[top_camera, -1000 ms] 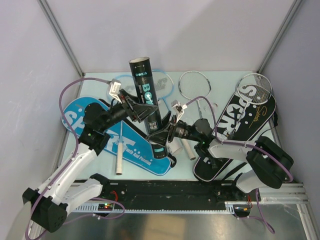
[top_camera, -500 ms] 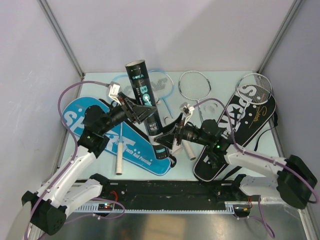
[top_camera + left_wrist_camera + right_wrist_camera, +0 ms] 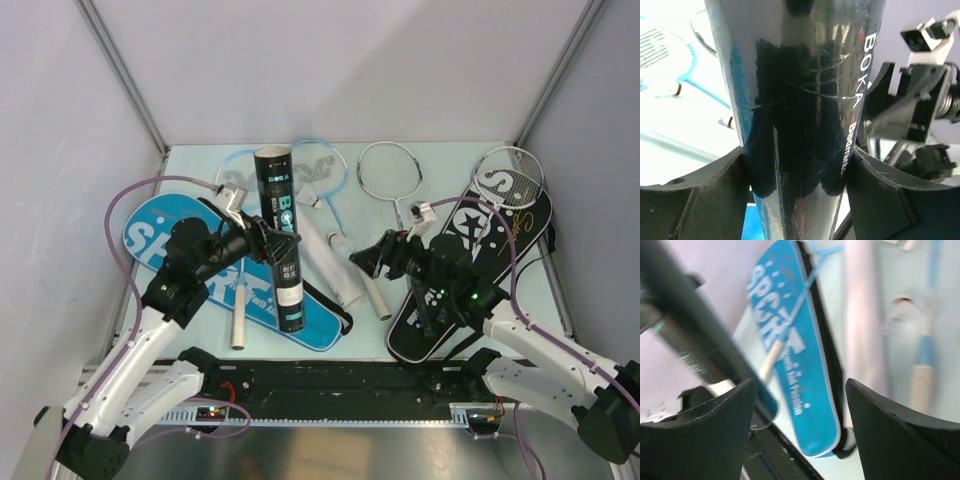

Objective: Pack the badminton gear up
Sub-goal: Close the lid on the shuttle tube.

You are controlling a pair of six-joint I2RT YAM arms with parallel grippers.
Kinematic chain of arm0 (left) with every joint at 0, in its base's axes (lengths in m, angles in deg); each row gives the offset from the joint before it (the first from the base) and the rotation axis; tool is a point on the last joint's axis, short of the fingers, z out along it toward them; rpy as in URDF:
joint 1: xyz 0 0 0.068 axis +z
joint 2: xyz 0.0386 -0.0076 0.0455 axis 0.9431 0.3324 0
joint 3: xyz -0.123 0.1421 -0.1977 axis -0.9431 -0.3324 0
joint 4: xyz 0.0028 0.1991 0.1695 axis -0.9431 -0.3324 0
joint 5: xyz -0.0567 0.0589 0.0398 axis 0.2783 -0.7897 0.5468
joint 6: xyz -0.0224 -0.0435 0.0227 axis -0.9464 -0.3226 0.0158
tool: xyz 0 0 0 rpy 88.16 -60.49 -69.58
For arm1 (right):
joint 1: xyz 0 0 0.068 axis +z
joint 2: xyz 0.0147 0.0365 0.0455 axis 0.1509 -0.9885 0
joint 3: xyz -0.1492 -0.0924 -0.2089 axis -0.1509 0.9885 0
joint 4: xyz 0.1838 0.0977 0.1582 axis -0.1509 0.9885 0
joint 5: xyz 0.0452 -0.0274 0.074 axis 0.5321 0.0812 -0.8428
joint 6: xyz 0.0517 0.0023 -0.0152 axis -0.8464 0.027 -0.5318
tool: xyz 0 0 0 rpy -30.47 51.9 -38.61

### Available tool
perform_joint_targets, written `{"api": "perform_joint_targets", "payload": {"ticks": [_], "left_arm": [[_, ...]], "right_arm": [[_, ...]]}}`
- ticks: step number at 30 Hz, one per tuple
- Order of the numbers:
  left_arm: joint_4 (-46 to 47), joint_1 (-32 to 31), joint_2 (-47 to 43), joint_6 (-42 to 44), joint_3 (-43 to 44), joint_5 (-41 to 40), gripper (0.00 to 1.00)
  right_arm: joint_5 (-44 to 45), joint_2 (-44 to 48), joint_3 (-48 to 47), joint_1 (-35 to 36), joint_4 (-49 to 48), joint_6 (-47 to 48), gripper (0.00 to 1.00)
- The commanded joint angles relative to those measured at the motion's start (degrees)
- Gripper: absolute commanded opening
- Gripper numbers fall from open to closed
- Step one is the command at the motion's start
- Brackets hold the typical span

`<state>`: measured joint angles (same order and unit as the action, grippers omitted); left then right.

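My left gripper is shut on the black "BOKA" tube, holding it near its middle, steeply tilted above the blue "SPORT" cover. In the left wrist view the tube fills the gap between both fingers. My right gripper stands open and empty, to the right of the tube and apart from it. Its wrist view looks past the open gripper at the blue cover and the black tube. A white tube lies on the table between the arms.
Two light-blue-framed rackets and a silver-framed racket lie at the back. Another silver racket rests on the black "SPORT" cover at the right. A racket handle lies on the blue cover. Walls close in left, back and right.
My right gripper has pulled back to the right, away from the black tube's lower end. My left arm has swung the tube leftward, its lower end now over the blue cover.
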<state>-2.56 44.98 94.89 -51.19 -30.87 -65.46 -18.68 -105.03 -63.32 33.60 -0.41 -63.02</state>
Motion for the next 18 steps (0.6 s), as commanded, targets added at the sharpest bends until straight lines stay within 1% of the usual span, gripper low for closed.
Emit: {"api": "perform_joint_targets", "payload": {"ticks": [1,2,4,6,9,11,14,16,18], "left_arm": [[-8.0,0.12,-5.82,9.84,3.07,-5.24,0.58],[-8.83,0.12,-6.86,10.6,3.07,-5.74,0.58],[-10.13,0.1,-8.51,12.02,2.8,-6.38,0.59],[-10.94,0.11,-9.83,13.46,2.2,-7.04,0.59],[-11.35,0.12,-11.04,14.97,0.95,-8.46,0.6],[-11.44,0.12,-11.25,14.67,0.47,-8.62,0.6],[-11.43,0.07,-11.18,13.54,0.09,-6.4,0.6],[-11.44,0.0,-11.42,13.17,-0.3,-5.29,0.6],[-11.44,-0.22,-12.07,13.0,-0.72,-4.68,0.61]], "right_arm": [[8.17,3.17,-2.74,-6.03,14.51,-2.01,0.77],[11.71,3.52,-3.23,-7.5,17.8,-1.83,0.77],[16.04,3.91,-4.03,-10.16,22.59,-1.63,0.77],[16.39,2.6,-4.59,-13.27,24.74,-0.15,0.76],[15.69,-4.43,-8.34,-16.17,27.92,3.28,0.7],[17.03,-9.74,-11.47,-16.57,29.14,5.03,0.63],[18.25,-16.78,-15.11,-16.79,28.0,6.59,0.46],[17.89,-21.49,-17.88,-16.77,26.77,7.77,0.4],[17.74,-26.93,-21.37,-16.72,26.57,8.7,0.37]]}}
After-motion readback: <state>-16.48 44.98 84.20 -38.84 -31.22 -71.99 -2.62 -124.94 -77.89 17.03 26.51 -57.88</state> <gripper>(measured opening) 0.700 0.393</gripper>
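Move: The clear round lid lies flat on the table about 20 cm ahead of the empty right hand, 8 cm to its right and some 23 cm below. A shuttlecock lies 12 cm to the left of the lid, and the blue racket's grip about 16 cm nearer than the lid and 3 cm to its left. The tube, in the left hand, stands roughly 21 cm left of the right hand. From the left hand the lid is about 19 cm ahead, 29 cm right and 29 cm down. The left fingers keep their grip around the tube while that hand draws it about 4 cm left and a little back, rolling some 10 degrees. The open, empty right hand leaves the tube for the lid: about 12 cm right while going forward and down, then on forward and down, 10 cm each in all. It swings some 30 degrees clockwise and tips downward, its fingers closing to about half their gap on nothing. ##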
